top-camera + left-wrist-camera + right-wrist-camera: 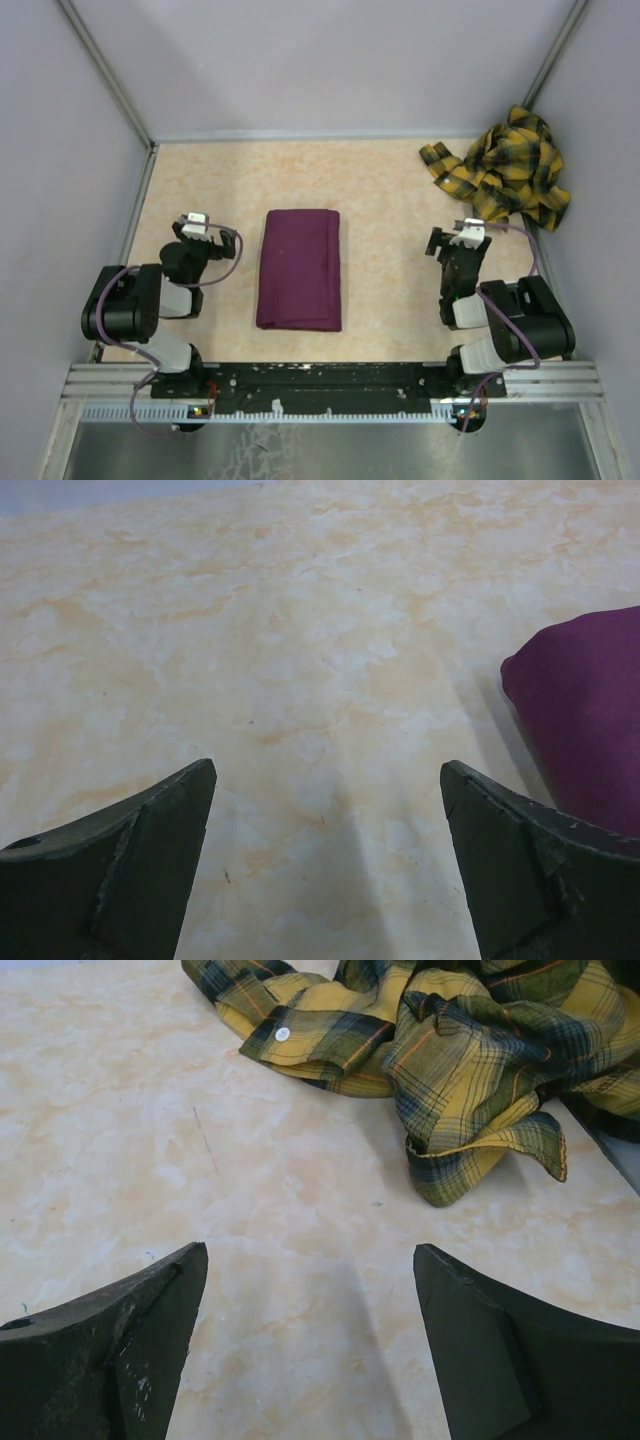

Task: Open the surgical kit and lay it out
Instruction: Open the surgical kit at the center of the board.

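The surgical kit (300, 268) lies folded shut as a dark purple cloth bundle in the middle of the table, between the two arms; whatever it wraps is hidden. Its left edge (590, 715) shows at the right of the left wrist view. My left gripper (197, 228) rests to the left of the bundle, apart from it, jaws wide open over bare tabletop (328, 780). My right gripper (458, 238) rests to the right of the bundle, also open and holding nothing (310, 1265).
A crumpled yellow and dark plaid shirt (505, 165) lies in the far right corner, just beyond the right gripper (450, 1050). Grey walls enclose the table on the left, back and right. A black rail (320, 380) runs along the near edge.
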### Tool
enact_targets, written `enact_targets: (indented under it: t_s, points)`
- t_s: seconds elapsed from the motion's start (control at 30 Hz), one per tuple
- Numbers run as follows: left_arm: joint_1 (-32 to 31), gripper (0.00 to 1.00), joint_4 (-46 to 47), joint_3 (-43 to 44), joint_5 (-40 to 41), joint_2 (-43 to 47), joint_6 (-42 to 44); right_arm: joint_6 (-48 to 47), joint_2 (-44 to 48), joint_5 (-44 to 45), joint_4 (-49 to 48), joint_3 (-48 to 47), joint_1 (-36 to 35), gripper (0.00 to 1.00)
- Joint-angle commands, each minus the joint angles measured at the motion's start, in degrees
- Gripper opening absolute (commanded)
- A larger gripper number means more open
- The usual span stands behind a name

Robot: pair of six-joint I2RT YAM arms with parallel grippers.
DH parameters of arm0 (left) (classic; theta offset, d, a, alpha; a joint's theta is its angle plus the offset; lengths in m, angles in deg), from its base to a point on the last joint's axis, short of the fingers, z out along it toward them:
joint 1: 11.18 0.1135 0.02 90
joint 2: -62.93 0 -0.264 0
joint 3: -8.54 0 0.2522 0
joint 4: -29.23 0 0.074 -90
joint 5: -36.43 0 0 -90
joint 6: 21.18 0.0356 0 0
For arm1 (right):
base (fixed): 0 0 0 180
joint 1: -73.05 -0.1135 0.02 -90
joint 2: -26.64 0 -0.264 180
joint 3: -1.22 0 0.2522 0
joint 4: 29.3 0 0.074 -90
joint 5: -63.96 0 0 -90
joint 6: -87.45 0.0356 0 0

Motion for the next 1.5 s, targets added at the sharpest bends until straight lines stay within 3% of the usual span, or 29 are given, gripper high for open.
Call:
enact_targets:
  t_s: [0.0, 0.23, 0.4, 0.57, 0.7, 0.87, 1.0, 1.1, 1.33, 1.47]
  points:
    - [-0.2, 1.0, 1.4, -1.3, -0.8, 2.4, 0.5, -1.2, 5.4, -0.1, 0.4, -0.6, 0.1, 0.84]
    - [-0.5, 1.0, -21.2, 6.2, -0.7, 10.8, -1.3, -1.1, 18.4, -1.2, 20.7, -7.1, 0.0, 0.84]
    - [-2.6, 0.99, -30.1, 10.9, -1.7, 14.3, -4.4, 3.6, 25.3, -1.0, 37.0, -15.1, 0.0, 0.84]
    - [-8.3, 0.99, -42.6, 19.1, -1.3, 18.1, -4.6, 12.2, 28.8, -1.6, 58.7, -26.7, 0.0, 0.84]
    - [-10.9, 0.99, -52.4, 26.5, -0.5, 19.0, -7.6, 15.3, 29.2, -3.4, 70.2, -34.4, 0.0, 0.84]
    - [-11.5, 0.99, -63.6, 36.9, -0.9, 19.5, -19.5, 19.2, 31.6, -9.1, 74.2, -37.9, 0.0, 0.85]
    - [-13.2, 0.99, -73.4, 44.9, -0.7, 18.9, -19.2, 21.9, 32.1, -15.9, 77.4, -39.9, 0.0, 0.85]
    - [-13.4, 0.99, -76.9, 46.7, 0.5, 21.1, -19.4, 25.3, 31.6, -14.7, 83.1, -42.4, 0.0, 0.85]
    - [-16.8, 0.99, -84.7, 51.4, 3.0, 25.7, -16.0, 30.2, 31.3, -19.0, 83.9, -41.2, 0.1, 0.85]
    - [-16.5, 0.99, -85.5, 50.5, 4.3, 27.0, -23.2, 30.2, 29.4, -22.3, 84.0, -42.0, 0.1, 0.84]
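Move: The surgical kit, a folded maroon pack, lies with its middle some 22 cm to the left hand's right, about 8 cm back and 8 cm below. From the right hand, the kit's middle is roughly 38 cm to the left, 8 cm back and 8 cm below; the plaid cloth is about 18 cm ahead and 13 cm to that hand's right, some 6 cm lower. Both open hands rise, left about 22 cm while shifting right kitward, right some 15 cm while shifting left, rolling. ##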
